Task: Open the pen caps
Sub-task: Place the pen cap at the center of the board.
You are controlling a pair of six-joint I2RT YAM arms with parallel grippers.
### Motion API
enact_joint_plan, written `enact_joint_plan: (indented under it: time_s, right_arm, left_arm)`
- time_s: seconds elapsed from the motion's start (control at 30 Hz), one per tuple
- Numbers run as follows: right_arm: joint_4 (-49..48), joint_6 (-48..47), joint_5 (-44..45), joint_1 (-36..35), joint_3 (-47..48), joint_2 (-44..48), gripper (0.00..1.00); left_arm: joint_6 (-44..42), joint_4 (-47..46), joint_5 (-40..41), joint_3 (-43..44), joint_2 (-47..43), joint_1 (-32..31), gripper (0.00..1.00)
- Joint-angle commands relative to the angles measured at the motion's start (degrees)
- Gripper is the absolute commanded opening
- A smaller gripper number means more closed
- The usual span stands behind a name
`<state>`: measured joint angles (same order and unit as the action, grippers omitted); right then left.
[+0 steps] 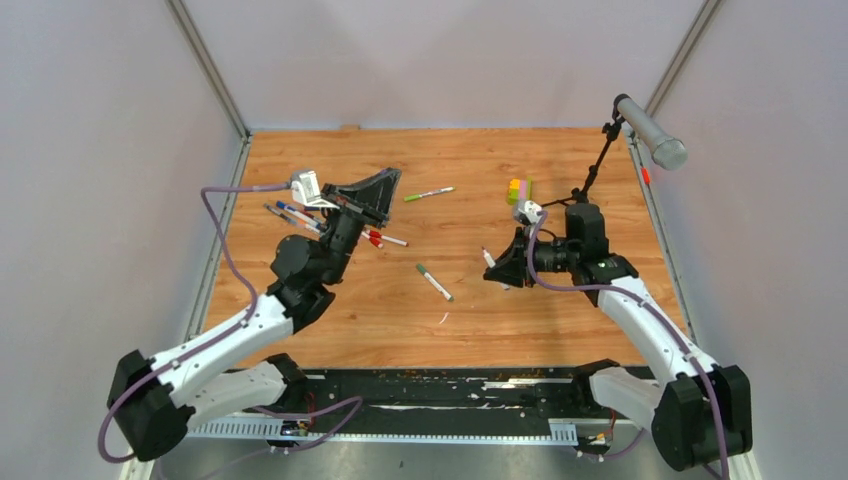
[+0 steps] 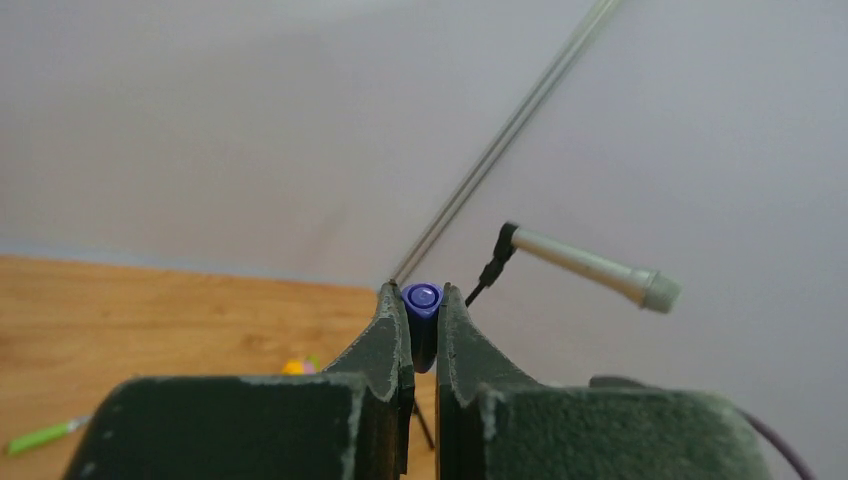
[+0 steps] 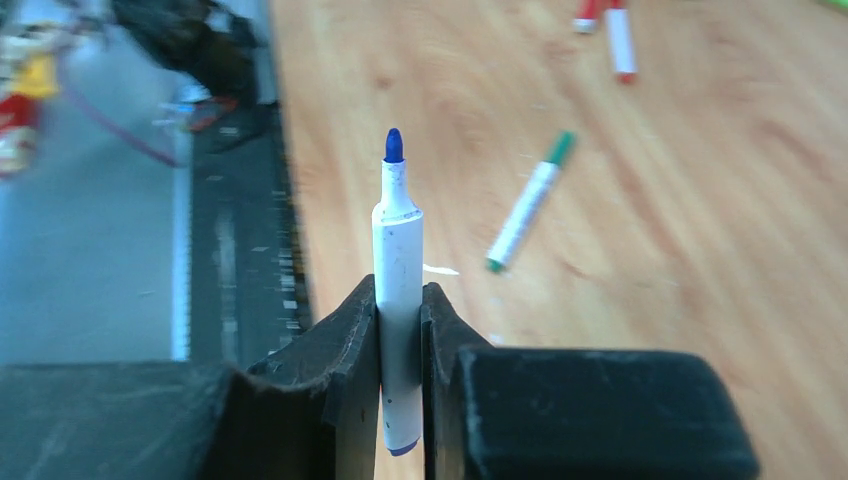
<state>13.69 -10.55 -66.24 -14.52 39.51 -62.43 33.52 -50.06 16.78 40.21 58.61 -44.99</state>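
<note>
My left gripper (image 2: 422,312) is shut on a small purple-blue pen cap (image 2: 422,298), whose round end faces the camera; it is raised above the table's left half (image 1: 390,176). My right gripper (image 3: 400,300) is shut on the white barrel of a pen (image 3: 398,250) that stands upright with its blue tip bare. In the top view that pen (image 1: 488,258) and the right gripper (image 1: 495,268) are right of centre, well apart from the left one. More pens lie on the table: a green one (image 1: 434,282), a light green one (image 1: 429,194), red ones (image 1: 385,239), several at the left (image 1: 290,213).
A yellow-green-pink block stack (image 1: 519,190) stands at the back right. A microphone (image 1: 650,132) on a black stand (image 1: 597,165) leans over the right edge. A black rail (image 1: 450,385) runs along the near edge. Metal frame posts (image 1: 210,70) stand at the back corners.
</note>
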Motion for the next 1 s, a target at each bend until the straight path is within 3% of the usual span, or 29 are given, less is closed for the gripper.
enact_joint_plan:
  time_s: [0.0, 0.1, 0.3, 0.47, 0.67, 0.97]
  right_arm:
    - [6.0, -11.5, 19.5, 2.2, 2.2, 3.7, 0.0]
    - [4.3, -10.1, 24.5, 3.9, 1.5, 2.9, 0.0]
    - [0.7, -6.6, 34.3, 4.0, 0.7, -1.6, 0.04]
    - [-2.9, -1.5, 40.6, 4.0, 0.1, -5.3, 0.07]
    - [-3.6, 4.0, 43.5, 3.9, 2.3, -12.7, 0.09]
    - [-1.9, 7.7, 45.7, 2.9, 5.9, -22.3, 0.1]
  left_arm:
    - [3.9, 27.2, 2.5, -1.4, -8.6, -0.1, 0.0]
    - [4.0, 42.5, 2.5, -2.0, -12.3, 0.0, 0.0]
    - [5.9, 57.2, 2.5, -6.3, -14.8, 0.1, 0.0]
    - [8.0, 60.0, 4.9, -9.7, -13.9, 0.8, 0.0]
    - [8.3, 64.6, 7.3, -8.2, -6.1, 3.1, 0.0]
    - [9.5, 61.0, 7.0, -11.1, 3.3, 7.0, 0.0]
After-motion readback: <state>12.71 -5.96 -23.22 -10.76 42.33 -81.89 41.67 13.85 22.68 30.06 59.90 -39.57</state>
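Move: My left hand holds the blue cap high up. The bare board it is bound for lies some 42 cm below, about 10 cm to the left and 3 cm back; two red pens lie 11 cm ahead of the hand and 5 left, the green pen level with it and 7 right, both at table height. My right hand, holding the uncapped blue pen, has its clear board 11 cm ahead, 9 right, 18 below; the green pen is 8 ahead and 10 left. I sweep my left hand steeply down, about 34 cm, drifting some 9 cm left towards the bare board short of the red pens, while its fingers tip over by roughly 70 degrees, from upward to slanting down, still pinching the blue cap. My right hand keeps its pen and goes down, forward and right, turning clockwise and tipping its fingers down towards the clear board. ##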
